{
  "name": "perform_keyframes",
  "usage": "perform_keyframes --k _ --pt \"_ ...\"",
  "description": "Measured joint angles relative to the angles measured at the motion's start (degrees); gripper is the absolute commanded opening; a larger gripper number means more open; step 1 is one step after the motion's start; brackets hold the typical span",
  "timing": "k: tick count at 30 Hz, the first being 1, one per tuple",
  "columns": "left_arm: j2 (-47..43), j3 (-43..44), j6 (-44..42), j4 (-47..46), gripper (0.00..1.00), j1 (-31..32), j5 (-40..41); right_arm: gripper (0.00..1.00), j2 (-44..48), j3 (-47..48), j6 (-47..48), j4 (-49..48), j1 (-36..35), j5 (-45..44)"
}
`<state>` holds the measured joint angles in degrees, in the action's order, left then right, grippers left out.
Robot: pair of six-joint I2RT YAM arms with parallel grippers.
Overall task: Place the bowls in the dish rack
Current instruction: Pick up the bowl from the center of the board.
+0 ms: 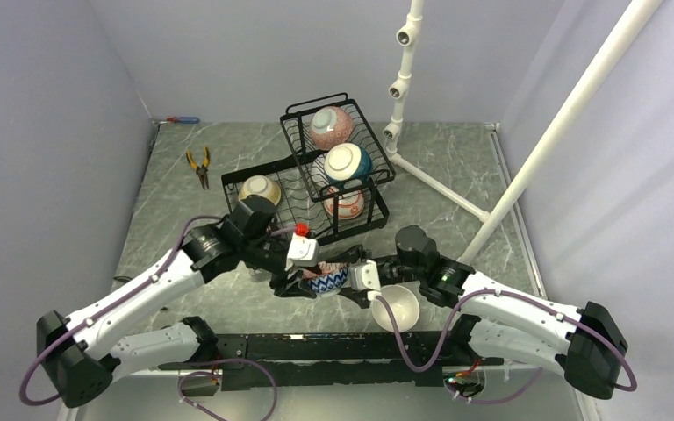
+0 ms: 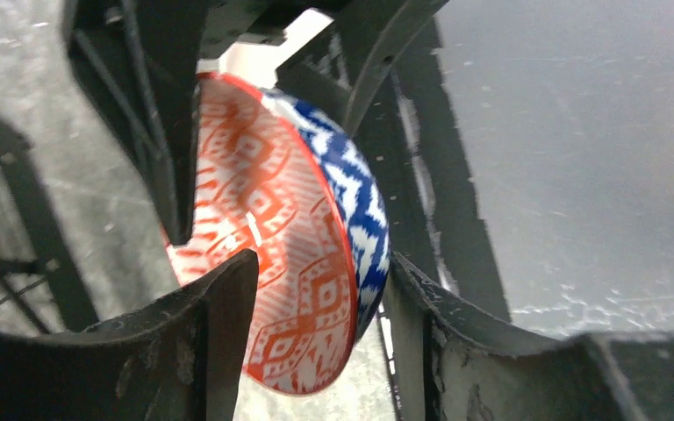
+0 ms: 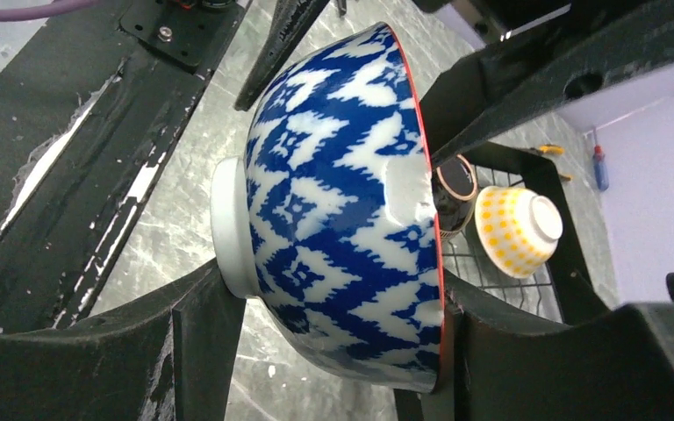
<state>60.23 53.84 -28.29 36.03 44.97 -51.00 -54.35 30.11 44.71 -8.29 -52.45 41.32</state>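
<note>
A bowl [image 1: 326,281], blue-patterned outside and red-patterned inside, hangs on its side above the table between both grippers. My right gripper [image 3: 333,294] is shut on this bowl [image 3: 342,202], one finger on its white foot and the other on its rim. My left gripper [image 2: 316,267] straddles the bowl's [image 2: 281,228] wall with its jaws open and a gap on each side. The black dish rack [image 1: 233,180] stands behind. A cream-yellow bowl [image 1: 260,189] sits in its base. Its raised tier holds a pink bowl [image 1: 332,125] and a teal-and-white one [image 1: 347,162]; a red-patterned one [image 1: 344,203] sits in the base below.
A white bowl [image 1: 401,303] stands upright on the table under my right wrist. Orange-handled pliers [image 1: 199,164] lie left of the rack. A white pipe stand [image 1: 404,79] rises at the back right, with a long slanted pipe [image 1: 570,105].
</note>
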Motion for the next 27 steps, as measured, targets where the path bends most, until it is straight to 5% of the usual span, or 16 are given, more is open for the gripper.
perform_keyframes --k 1,3,5,14,27 --pt "-1.3 -0.8 0.2 -0.9 0.73 0.0 2.0 0.00 0.0 -0.2 -1.0 -0.4 0.0 -0.4" --pt "-4.5 -2.4 0.6 -2.8 0.74 0.0 6.4 0.00 0.0 -0.5 -3.0 -1.1 0.0 -1.1" --pt "-7.3 -3.7 0.9 -4.6 0.92 0.0 10.1 0.00 0.0 -0.6 -5.4 -1.7 0.0 -2.3" --pt "-17.2 -8.5 1.5 -11.6 0.94 0.0 21.8 0.00 -1.7 -0.2 -18.0 -2.9 0.0 -8.6" --pt "-15.0 -10.3 0.4 -13.9 0.94 0.4 26.7 0.00 -8.1 6.7 -29.6 -0.7 0.0 -12.7"
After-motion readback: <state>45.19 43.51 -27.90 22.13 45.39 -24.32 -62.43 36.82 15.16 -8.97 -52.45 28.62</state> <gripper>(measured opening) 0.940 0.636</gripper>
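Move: The blue-patterned bowl is already pinched by the right gripper, its centre some 4 cm left of that hand at its height. From the left hand the bowl's centre lies about 5 cm right, 1 cm ahead, 2 cm lower. From the left hand, the yellow-dotted bowl in the rack sits about 17 cm ahead, 12 cm left; the orange-patterned one 14 cm ahead, 8 cm right, both some 15 cm lower. Spread the left gripper, already loosened, to nearly wide open and bring it about 6.5 cm forward and 3 cm left, rising briefly, then sinking; swing it counter-clockwise and level its fingers until they straddle the bowl from rim to foot. Keep the right pinch on rim and foot, carrying the bowl forward about 3.5 cm while turning clockwise and rolling its forward side down some 25 degrees. ##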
